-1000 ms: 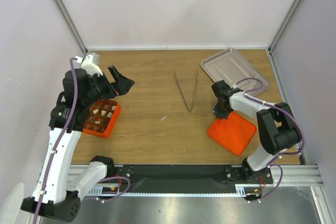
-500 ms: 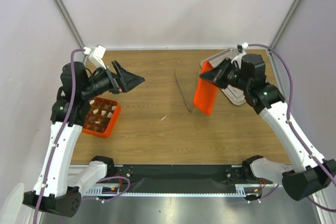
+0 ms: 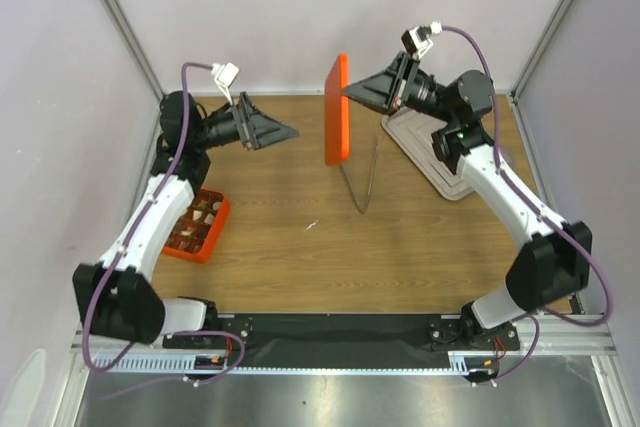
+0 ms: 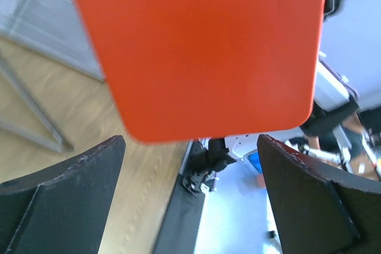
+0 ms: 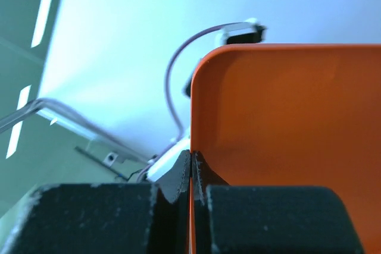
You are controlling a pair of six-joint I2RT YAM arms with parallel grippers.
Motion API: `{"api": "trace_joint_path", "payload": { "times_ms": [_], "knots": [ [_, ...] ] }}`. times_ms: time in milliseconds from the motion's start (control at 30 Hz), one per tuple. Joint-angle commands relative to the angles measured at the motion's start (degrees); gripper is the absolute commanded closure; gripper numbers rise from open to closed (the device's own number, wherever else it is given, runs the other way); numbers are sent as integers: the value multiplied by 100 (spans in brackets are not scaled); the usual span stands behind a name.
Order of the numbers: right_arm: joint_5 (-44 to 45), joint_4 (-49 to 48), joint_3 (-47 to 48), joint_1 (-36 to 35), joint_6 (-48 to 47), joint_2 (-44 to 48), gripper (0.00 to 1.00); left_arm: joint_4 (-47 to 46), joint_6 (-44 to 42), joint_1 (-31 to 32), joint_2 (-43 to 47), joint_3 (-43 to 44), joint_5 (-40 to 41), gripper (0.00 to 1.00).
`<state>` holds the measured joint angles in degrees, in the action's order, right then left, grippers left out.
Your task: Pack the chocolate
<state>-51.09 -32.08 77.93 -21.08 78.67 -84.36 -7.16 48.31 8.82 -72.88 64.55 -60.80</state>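
The chocolate (image 3: pixel 197 215), small cream-white and dark pieces, lies in the cells of an orange gridded box (image 3: pixel 216 235) at the table's left edge. My right gripper (image 3: pixel 348 97) is raised high over the middle back of the table, shut on the edge of a flat orange lid (image 3: pixel 337 112) that it holds upright. In the right wrist view the right gripper (image 5: pixel 191 168) pinches the rim of the lid (image 5: pixel 286 123). My left gripper (image 3: pixel 280 131) hangs open just left of the lid, facing it. In the left wrist view the lid (image 4: pixel 202 46) sits ahead of the empty left gripper (image 4: pixel 190 194), not touching its fingers (image 4: pixel 65 194).
Thin metal tongs (image 3: pixel 358 179) lie on the wood under the lid. A metal tray (image 3: pixel 445 162) sits at the back right, partly under the right arm. Both arms are lifted off the table.
The right arm has lifted the orange lid from the front right of the table and carried it up and left, turning it upright. The open left gripper has swung up and right toward it.
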Motion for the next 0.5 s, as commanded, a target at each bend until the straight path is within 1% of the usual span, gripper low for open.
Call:
{"api": "trace_joint_path", "payload": {
  "times_ms": [0, 33, 67, 100, 133, 167, 233, 267, 333, 367, 400, 467],
  "knots": [
    [-595, -2469, 651, 25, 1667, -352, 100, -2461, 633, 6, -331, 66, -723, 0],
    [-630, -2618, 740, 25, 1730, -423, 100, -2936, 870, 14, -445, 57, -767, 0],
    [-630, -2707, 819, 25, 1817, -563, 100, -4089, 1551, 32, -751, 75, -854, 0],
    [-656, -2803, 1020, 34, 1905, -634, 100, -4649, 1932, 50, -902, 118, -855, 0],
    [-665, -3048, 1118, 25, 2202, -722, 100, -5107, 2267, 50, -1095, 188, -872, 0],
    [-648, -3216, 1215, 34, 2361, -853, 100, -5799, 2862, 50, -1445, 354, -881, 1],
    [-578, -3619, 1443, 43, 2826, -986, 100, -6313, 3296, 50, -1807, 531, -873, 1],
    [-560, -3674, 1505, 43, 2916, -1030, 100, -6690, 3612, 50, -2122, 645, -847, 0],
    [-542, -3666, 1637, 43, 2961, -1100, 100, -7104, 3921, 58, -2370, 760, -759, 0],
    [-542, -3631, 1655, 43, 2926, -1109, 100, -7576, 4288, 67, -2510, 900, -724, 0],
    [-542, -3604, 1673, 34, 2899, -1109, 100, -7816, 4474, 85, -2712, 997, -706, 0],
    [-542, -3490, 1647, 43, 2820, -1109, 100, -8229, 4843, 137, -2836, 1216, -583, 0]
  ]
}}
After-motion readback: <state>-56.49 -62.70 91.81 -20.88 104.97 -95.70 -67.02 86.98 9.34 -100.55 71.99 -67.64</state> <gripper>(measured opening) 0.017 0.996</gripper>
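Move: The lid, upright in the right hand's grip by its upper edge, has its middle about 8 cm right of the open left gripper, 4 cm ahead and 4 above. From the right hand, the left gripper is some 10 cm left, level ahead and 11 below; the V-shaped tongs on the table are 10 cm ahead, 3 right, 46 below. Right hand raises the pinched lid about 7 cm and back; open left hand reaches forward some 6 cm. ##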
